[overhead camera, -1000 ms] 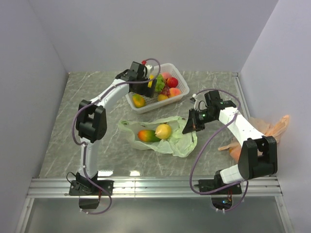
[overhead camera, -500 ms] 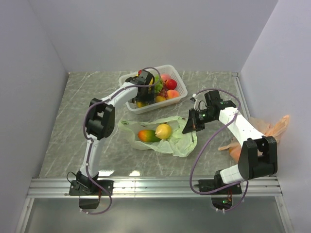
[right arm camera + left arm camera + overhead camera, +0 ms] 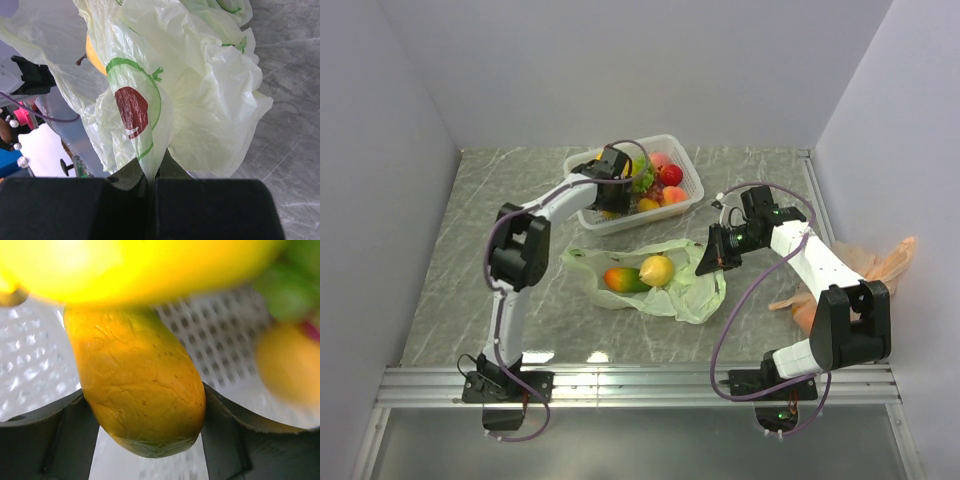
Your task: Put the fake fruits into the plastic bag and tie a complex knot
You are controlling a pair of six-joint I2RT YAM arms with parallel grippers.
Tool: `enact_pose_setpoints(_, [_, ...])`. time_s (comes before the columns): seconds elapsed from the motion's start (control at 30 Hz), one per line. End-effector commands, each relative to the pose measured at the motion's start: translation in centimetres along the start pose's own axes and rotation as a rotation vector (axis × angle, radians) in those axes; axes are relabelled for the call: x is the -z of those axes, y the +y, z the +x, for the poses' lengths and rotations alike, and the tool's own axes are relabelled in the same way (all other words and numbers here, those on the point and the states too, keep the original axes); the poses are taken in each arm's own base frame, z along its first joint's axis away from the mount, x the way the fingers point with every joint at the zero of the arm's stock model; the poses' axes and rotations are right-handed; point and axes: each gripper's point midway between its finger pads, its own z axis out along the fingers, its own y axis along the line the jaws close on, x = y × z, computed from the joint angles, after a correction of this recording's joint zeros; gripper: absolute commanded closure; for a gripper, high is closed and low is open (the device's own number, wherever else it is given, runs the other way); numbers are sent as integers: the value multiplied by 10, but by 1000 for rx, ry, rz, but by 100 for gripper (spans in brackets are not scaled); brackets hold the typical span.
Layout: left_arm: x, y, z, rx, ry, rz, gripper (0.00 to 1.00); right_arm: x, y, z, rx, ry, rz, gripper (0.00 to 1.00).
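My left gripper (image 3: 611,182) is down in the white lattice basket (image 3: 620,226) at the back. In the left wrist view its fingers (image 3: 55,440) press both sides of an orange-green mango (image 3: 140,385) lying on the basket floor. A blurred yellow fruit (image 3: 140,265) lies just beyond. The basket also holds a red apple (image 3: 672,173), peaches (image 3: 678,193) and grapes. The pale green plastic bag (image 3: 695,292) lies mid-table with a second mango (image 3: 623,279) and a lemon (image 3: 657,269) in it. My right gripper (image 3: 712,260) is shut on the bag's right edge (image 3: 150,155).
A peach-orange bag (image 3: 880,265) lies at the right edge of the table beside my right arm. White walls close the table at the back and on both sides. A metal rail runs along the near edge.
My left gripper has come from above the basket down into it, onto the mango. The right arm and the bag have not moved.
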Motion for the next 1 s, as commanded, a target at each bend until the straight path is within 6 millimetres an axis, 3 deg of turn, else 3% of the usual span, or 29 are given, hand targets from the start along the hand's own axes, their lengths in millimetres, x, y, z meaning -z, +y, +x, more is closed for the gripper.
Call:
enact_pose_setpoints(0.0, [90,-22,-73,-46,-282,211,49,7,4,-11,41,-53,12,100])
enact_pose_setpoints(0.03, [133,-30,-87,-102,-362,301,51,7,3,-12,37,-53,19,100])
enact_pose_setpoints(0.07, [154,-39,-95,-143,-423,383,53,7,3,-12,34,-52,19,100])
enact_pose_setpoints(0.1, [173,-63,-73,-222,-394,568,54,8,3,-12,35,-55,19,100])
enact_pose_setpoints(0.13, [217,-69,-74,-298,-471,670,55,8,4,-13,34,-56,19,100])
enact_pose_setpoints(0.17, [236,-78,-66,-344,-493,759,55,8,5,-13,34,-57,18,100])
enact_pose_setpoints(0.2, [257,-96,-43,-410,-487,938,55,9,6,-15,37,-58,13,100])
enact_pose_setpoints(0.23, [285,-100,-36,-437,-522,1004,54,9,8,-15,36,-60,3,100])
enact_pose_setpoints(0.37, [319,-142,26,-581,-453,1215,50,10,14,-20,32,-72,-16,100])
enact_pose_setpoints(0.47, [312,-165,67,-623,-377,1276,49,11,14,-19,29,-67,-17,100])
enact_pose_setpoints(0.67, [286,-205,92,-634,-301,1275,44,12,10,-15,35,-62,1,100])
enact_pose_setpoints(0.7, [272,-210,100,-641,-256,1269,44,13,9,-15,36,-67,10,100])
enact_pose_setpoints(0.8, [251,-214,119,-664,-172,1236,35,16,5,-15,43,-68,33,100])
enact_pose_setpoints(0.97, [213,-198,142,-723,-100,1119,35,24,-5,-18,38,-83,64,100])
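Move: The left hand already holds a mango low in the fruit basket. The open plastic bag's middle is about 19 cm back, 8 cm right and 4 cm below; in the bag lie the yellow fruit, roughly 16 cm back and 10 cm right of that hand, and the first mango, 18 cm back and 3 cm right. The orange fruit sits 8 cm to its right, level. From the right hand, pinching the bag's right edge, the bag's middle is 5 cm ahead, 13 cm left and 12 cm down. Up and over in a fast arc, the left hand lifts the gripped mango some 28 cm out of the basket while swinging back and to the right, then sinks about 18 cm over the bag's right end, close beside the right gripper. The wrist swings about 70 degrees clockwise and its left side dips; the grip is kept. The right hand keeps pinching the bag, easing slightly right at the end. ##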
